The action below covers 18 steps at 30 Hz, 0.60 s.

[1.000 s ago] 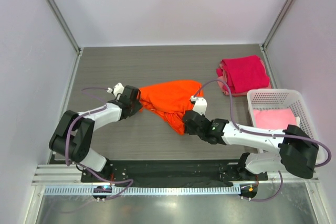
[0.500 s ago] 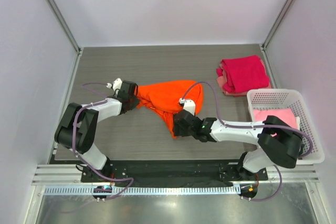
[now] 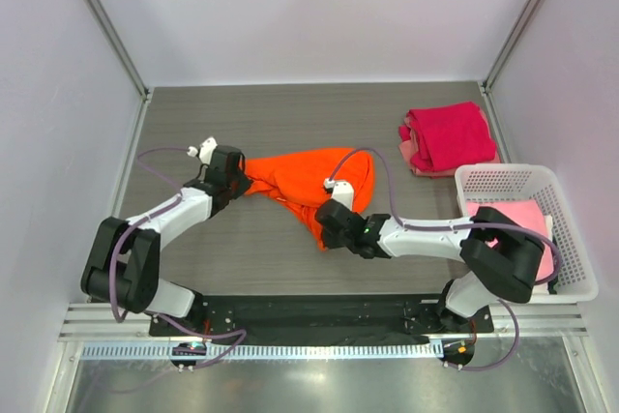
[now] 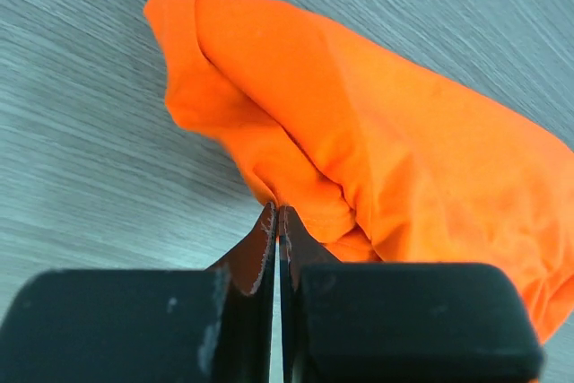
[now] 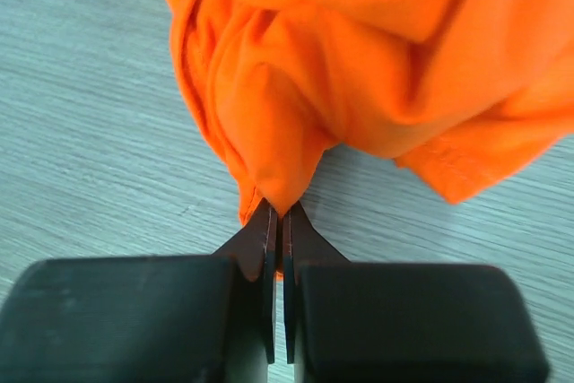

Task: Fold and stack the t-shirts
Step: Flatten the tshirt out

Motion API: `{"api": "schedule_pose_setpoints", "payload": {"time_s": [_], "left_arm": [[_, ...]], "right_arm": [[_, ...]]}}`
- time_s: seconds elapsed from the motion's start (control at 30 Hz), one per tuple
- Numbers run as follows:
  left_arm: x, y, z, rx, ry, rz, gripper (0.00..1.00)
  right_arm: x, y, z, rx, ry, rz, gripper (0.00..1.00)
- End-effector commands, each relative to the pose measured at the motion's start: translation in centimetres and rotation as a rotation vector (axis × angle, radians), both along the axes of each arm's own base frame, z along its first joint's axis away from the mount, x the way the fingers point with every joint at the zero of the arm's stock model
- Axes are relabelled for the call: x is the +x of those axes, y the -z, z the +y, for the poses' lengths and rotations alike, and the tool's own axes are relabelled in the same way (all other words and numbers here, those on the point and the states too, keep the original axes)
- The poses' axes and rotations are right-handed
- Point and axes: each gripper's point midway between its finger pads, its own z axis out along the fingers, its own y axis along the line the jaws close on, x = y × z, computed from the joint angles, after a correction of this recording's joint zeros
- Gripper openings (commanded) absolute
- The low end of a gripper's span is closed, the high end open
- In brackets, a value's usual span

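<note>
A bright orange t-shirt [image 3: 314, 181] lies crumpled in the middle of the table. My left gripper [image 3: 246, 184] is shut on its left end; in the left wrist view the fingertips [image 4: 276, 208] pinch a fold of the orange cloth [image 4: 377, 141]. At the shirt's near lower tip, my right gripper [image 3: 324, 236] is shut on a point of orange fabric [image 5: 359, 60], which is caught between the closed jaws [image 5: 276, 210]. A folded magenta-red t-shirt [image 3: 447, 134] rests on a pale pink one [image 3: 412, 159] at the back right.
A white lattice basket [image 3: 503, 178] stands at the right edge with a pale pink t-shirt [image 3: 508, 220] inside. Grey walls and metal posts enclose the table. The arm bases sit on a black rail at the near edge.
Both grippers have closed on the orange t-shirt. The right gripper slid left to the shirt's lower tip. The left gripper shifted slightly left, pulling its end with it.
</note>
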Motion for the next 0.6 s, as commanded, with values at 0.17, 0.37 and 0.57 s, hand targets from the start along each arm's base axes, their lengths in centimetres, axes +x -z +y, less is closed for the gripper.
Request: {"api": "schedule_pose_setpoints", "payload": {"time_s": [0.17,0.37,0.57], "left_arm": [[1.1,-6.4,4.1,-0.017,-0.074,-0.102,0.0],[3.9,-14.4,6.7,-0.136,-0.134,-0.223,0.0],[2.7,-27.5,7.8,-0.069,-0.113,-0.422,0.0]], "right_arm": [[5.8,-9.3,-5.8,0.064,0.179,-0.133,0.01],[10.4,-21.4,-13.5,0.12,0.354,-0.276,0.01],[10.7,-33.2,-17.4,0.173,0.415,-0.436,0.01]]}}
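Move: Both hands already pinch the orange t-shirt, which lies bunched on the table. Its middle is about 14 cm to the left hand's right, level with it and 4 cm below. From the right hand, that middle lies some 13 cm ahead and 2 cm left, at about its height. The red folded stack is roughly 23 cm ahead of the right hand and 27 cm to its right; the white basket is about 3 cm ahead and 42 cm right. Keeping the orange t-shirt pinched, both hands rise and spread, left about 19 cm up, right 29, swinging forward. ##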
